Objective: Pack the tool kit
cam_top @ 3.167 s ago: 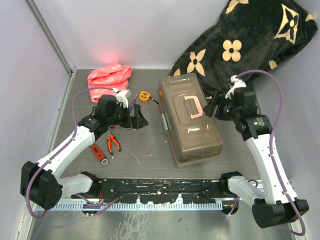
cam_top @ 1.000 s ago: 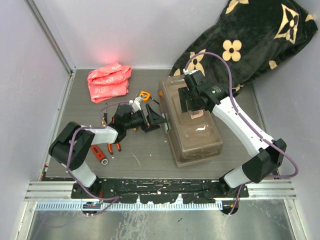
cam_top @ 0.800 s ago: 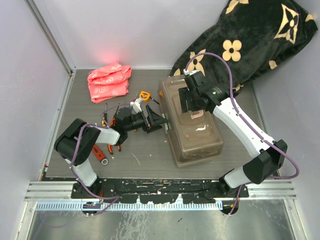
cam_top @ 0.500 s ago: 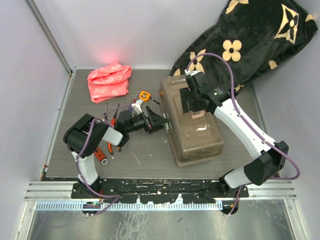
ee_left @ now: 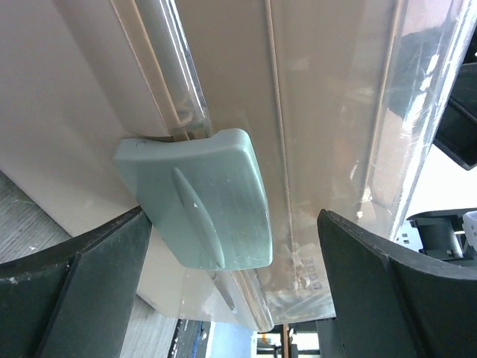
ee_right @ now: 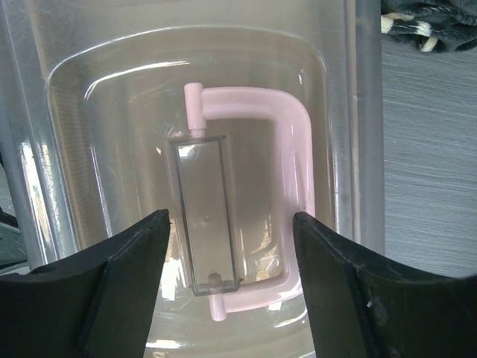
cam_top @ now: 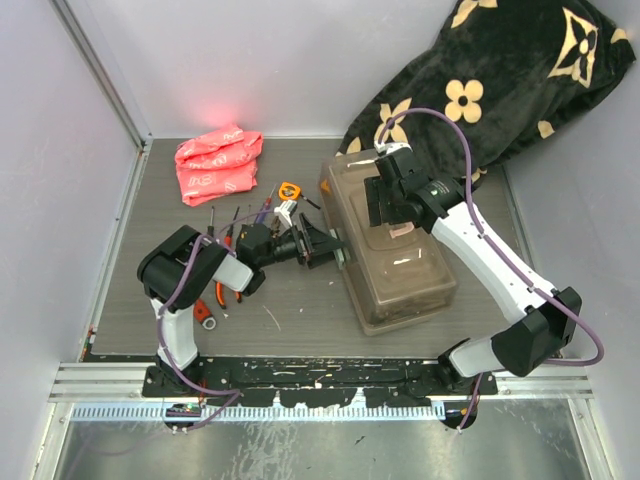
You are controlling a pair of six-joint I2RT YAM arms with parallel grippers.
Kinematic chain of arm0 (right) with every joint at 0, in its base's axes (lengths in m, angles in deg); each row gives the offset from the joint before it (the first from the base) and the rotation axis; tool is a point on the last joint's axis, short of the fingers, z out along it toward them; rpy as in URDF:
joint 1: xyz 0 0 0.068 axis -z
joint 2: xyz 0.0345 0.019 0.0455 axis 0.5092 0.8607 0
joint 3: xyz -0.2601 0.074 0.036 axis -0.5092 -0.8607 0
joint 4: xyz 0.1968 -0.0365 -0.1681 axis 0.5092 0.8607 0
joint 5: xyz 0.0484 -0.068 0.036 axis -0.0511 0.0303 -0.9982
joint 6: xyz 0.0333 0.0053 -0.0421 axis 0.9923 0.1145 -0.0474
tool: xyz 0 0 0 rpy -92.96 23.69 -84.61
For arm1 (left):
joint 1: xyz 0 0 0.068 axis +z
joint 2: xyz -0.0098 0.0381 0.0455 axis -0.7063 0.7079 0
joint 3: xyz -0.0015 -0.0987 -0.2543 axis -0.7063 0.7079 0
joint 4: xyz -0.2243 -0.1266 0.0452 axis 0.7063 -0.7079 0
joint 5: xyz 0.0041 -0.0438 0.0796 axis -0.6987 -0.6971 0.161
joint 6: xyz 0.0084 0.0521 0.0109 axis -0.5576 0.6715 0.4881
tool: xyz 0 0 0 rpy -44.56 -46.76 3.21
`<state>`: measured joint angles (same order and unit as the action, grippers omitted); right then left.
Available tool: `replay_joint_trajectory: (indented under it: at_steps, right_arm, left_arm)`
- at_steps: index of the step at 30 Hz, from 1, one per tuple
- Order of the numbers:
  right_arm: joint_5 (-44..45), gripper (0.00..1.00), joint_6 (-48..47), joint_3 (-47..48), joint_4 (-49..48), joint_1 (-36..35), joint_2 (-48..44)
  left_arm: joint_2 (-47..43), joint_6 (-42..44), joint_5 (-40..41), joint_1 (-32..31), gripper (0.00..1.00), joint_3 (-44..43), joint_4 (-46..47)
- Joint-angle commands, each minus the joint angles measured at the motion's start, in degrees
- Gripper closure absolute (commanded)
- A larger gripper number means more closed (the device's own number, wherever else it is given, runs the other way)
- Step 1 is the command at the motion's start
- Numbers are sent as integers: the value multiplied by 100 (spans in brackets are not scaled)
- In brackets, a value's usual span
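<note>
The brown translucent toolbox (cam_top: 410,280) lies shut on the table, its pale pink handle (ee_right: 297,171) folded flat on the lid. My right gripper (cam_top: 388,212) hovers over the lid, open, its fingers (ee_right: 119,291) straddling the handle (cam_top: 398,228) without touching it. My left gripper (cam_top: 328,247) is open at the box's left side, its jaws on either side of the grey-green latch (ee_left: 197,198). Orange pliers (cam_top: 226,288), a red wrench (cam_top: 205,312), screwdrivers (cam_top: 235,218) and an orange tape measure (cam_top: 290,190) lie on the table to the left.
A red plastic bag (cam_top: 218,163) sits at the back left. The black flower-patterned blanket (cam_top: 490,80) is heaped at the back right, just behind the toolbox. Grey walls close in the left, back and right sides.
My left gripper has pushed in closer to the latch while its arm folded up. The toolbox has shifted slightly right, and my right gripper has moved slightly left and down.
</note>
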<state>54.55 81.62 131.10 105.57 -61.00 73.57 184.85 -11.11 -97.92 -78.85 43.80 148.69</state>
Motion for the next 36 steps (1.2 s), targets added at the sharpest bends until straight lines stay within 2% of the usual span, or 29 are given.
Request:
replay_joint_trajectory:
  at_steps: [1, 5, 10, 13, 21, 36]
  right_arm:
    - [-150, 28, 81, -293, 442, 41, 33]
    - [-174, 29, 70, -329, 422, 50, 24]
    - [-216, 30, 70, -389, 381, 51, 9]
    - [-235, 31, 70, -428, 358, 51, -6]
    - [-238, 32, 87, -546, 312, 51, -126]
    - [-194, 31, 166, -714, 314, 50, -421]
  left_arm:
    - [-4, -39, -286, -123, 7, -193, 706]
    - [9, -10, -298, -156, 12, -194, 668]
    - [80, 28, -275, -183, 36, -217, 634]
    - [114, 41, -268, -184, 46, -217, 605]
    - [9, 138, -133, -186, 56, -176, 341]
    - [-1374, 958, 610, -177, 77, -120, -2680]
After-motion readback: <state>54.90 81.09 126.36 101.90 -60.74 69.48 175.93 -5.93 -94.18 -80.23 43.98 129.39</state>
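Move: The box's green latch sits right in front of my left fingertips, about 2 cm to their right and 1 cm lower, level ahead, with one finger above it and one below. From that hand the pink carry handle is roughly 7 cm ahead, 12 cm right and 7 cm higher, and the tape measure 12 cm ahead, 8 cm left, 8 cm down. My right hand has the handle about 2 cm ahead, 1 cm right and 1 cm below, and the latch some 6 cm back, 9 cm left and 9 cm below. I close my left fingers from wide open to about half, pinching the green latch between the upper and lower finger, while the hand sinks about 1.5 cm and eases slightly back. I hold the squeeze there, then raise the hand a little under 1 cm and tip the fingers down some 10 degrees as the squeeze fades. My right hand stays at the pink handle, barely moving. ##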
